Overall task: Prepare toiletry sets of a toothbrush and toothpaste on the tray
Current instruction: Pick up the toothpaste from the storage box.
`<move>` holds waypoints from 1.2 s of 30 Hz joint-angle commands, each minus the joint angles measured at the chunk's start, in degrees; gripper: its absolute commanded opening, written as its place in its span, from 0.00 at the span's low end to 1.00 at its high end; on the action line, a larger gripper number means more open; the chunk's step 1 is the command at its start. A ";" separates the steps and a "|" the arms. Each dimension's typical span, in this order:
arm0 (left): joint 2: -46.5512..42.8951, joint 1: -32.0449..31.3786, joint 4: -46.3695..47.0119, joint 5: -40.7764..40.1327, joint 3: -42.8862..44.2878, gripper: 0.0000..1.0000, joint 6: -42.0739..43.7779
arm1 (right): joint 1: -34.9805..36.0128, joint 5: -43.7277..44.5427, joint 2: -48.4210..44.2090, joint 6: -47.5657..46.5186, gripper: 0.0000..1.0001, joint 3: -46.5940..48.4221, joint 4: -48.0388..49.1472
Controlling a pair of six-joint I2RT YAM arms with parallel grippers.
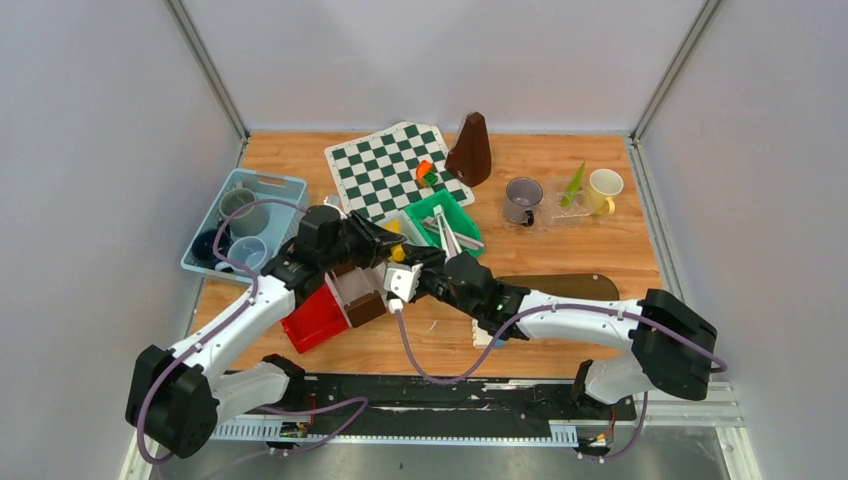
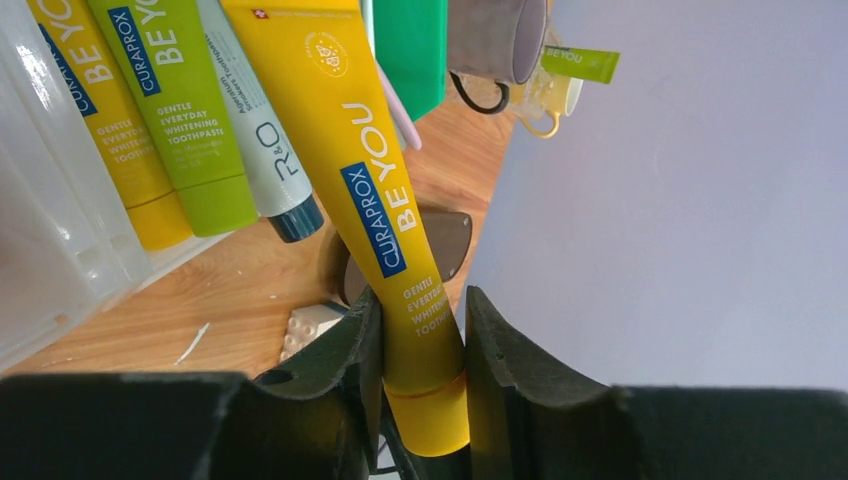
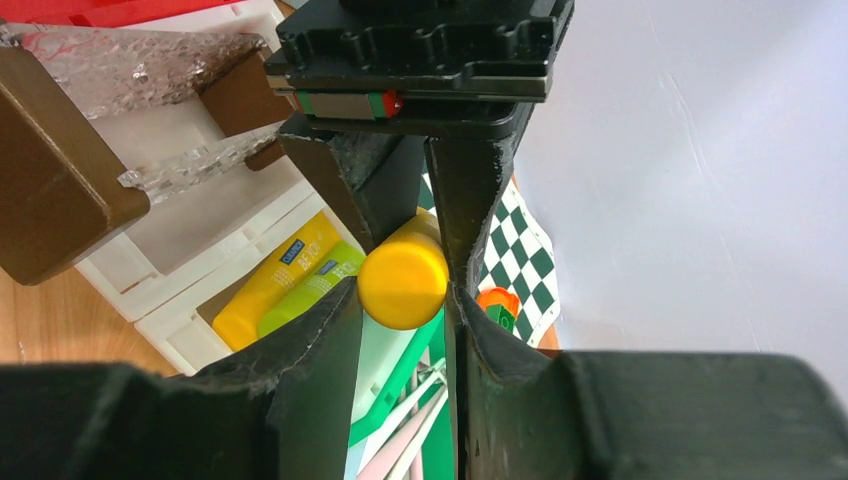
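Note:
A yellow toothpaste tube [image 2: 385, 200] hangs between both arms over the table's middle. My left gripper [image 2: 420, 300] [image 1: 385, 243] is shut on its lower body just above the cap. My right gripper [image 3: 400, 290] [image 1: 408, 262] is shut on the yellow cap [image 3: 403, 283], meeting the left fingers [image 3: 370, 185] head-on. At the back right a clear tray [image 1: 560, 215] carries a grey mug [image 1: 522, 198] and a pale yellow mug [image 1: 604, 190] with a green tube [image 1: 573, 185]. Whitish toothbrushes [image 3: 410, 440] lie in a green bin [image 1: 445, 225].
A white bin holds a spare yellow tube [image 2: 100, 120], green tube [image 2: 185, 120] and white tube [image 2: 265, 130]. A light blue basket [image 1: 245, 180] of mugs stands at the left. Chessboard [image 1: 395, 165], brown pyramid [image 1: 470, 150], red bin [image 1: 320, 320] and brown oval board [image 1: 560, 285] surround the arms.

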 commanded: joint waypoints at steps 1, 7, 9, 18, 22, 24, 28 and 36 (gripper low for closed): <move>-2.31 -0.14 2.30 -1.79 1.25 0.28 1.13 | 0.28 1.11 -1.52 0.33 0.07 -0.33 3.36; -2.40 -0.11 2.06 -2.18 2.19 0.08 4.95 | 0.28 2.80 -2.32 2.56 0.30 0.05 2.90; -2.45 -0.15 1.80 -2.44 3.21 0.06 8.74 | 0.30 3.28 -2.88 4.35 0.40 0.62 1.58; -0.66 -0.15 -3.03 -1.10 9.80 0.04 31.53 | 0.13 7.43 -6.79 18.82 0.70 8.03 -13.88; -0.87 -0.15 -3.59 0.25 11.19 0.05 39.01 | -1.56 10.17 -10.15 26.85 0.81 10.11 -18.20; -1.48 -0.22 -3.05 1.65 11.67 0.05 42.07 | -3.84 8.45 -11.87 32.13 0.84 11.93 -21.71; -2.94 -0.36 -1.88 4.05 12.24 0.06 47.30 | -10.99 -1.48 -14.22 43.21 0.85 16.42 -31.16; -4.40 -2.62 0.63 10.35 14.02 0.08 55.69 | -25.70 -24.94 -15.29 63.40 0.87 20.87 -35.15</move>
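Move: The yellow toothpaste, its cap end still held by the right hand, has its middle about 4 cm ahead and 1 cm left of the left hand, some 1 cm higher; from the right hand it lies about 4 cm ahead and 3 cm left. The left hand also has the box's toothpaste compartment 15 cm below and 2 cm right, straight ahead 0, and the green toothbrush compartment 8 cm ahead, 9 cm right, equally low. Left fingers close on the toothpaste and lift it 5 cm; right opens, withdrawing 10 cm right and up. ##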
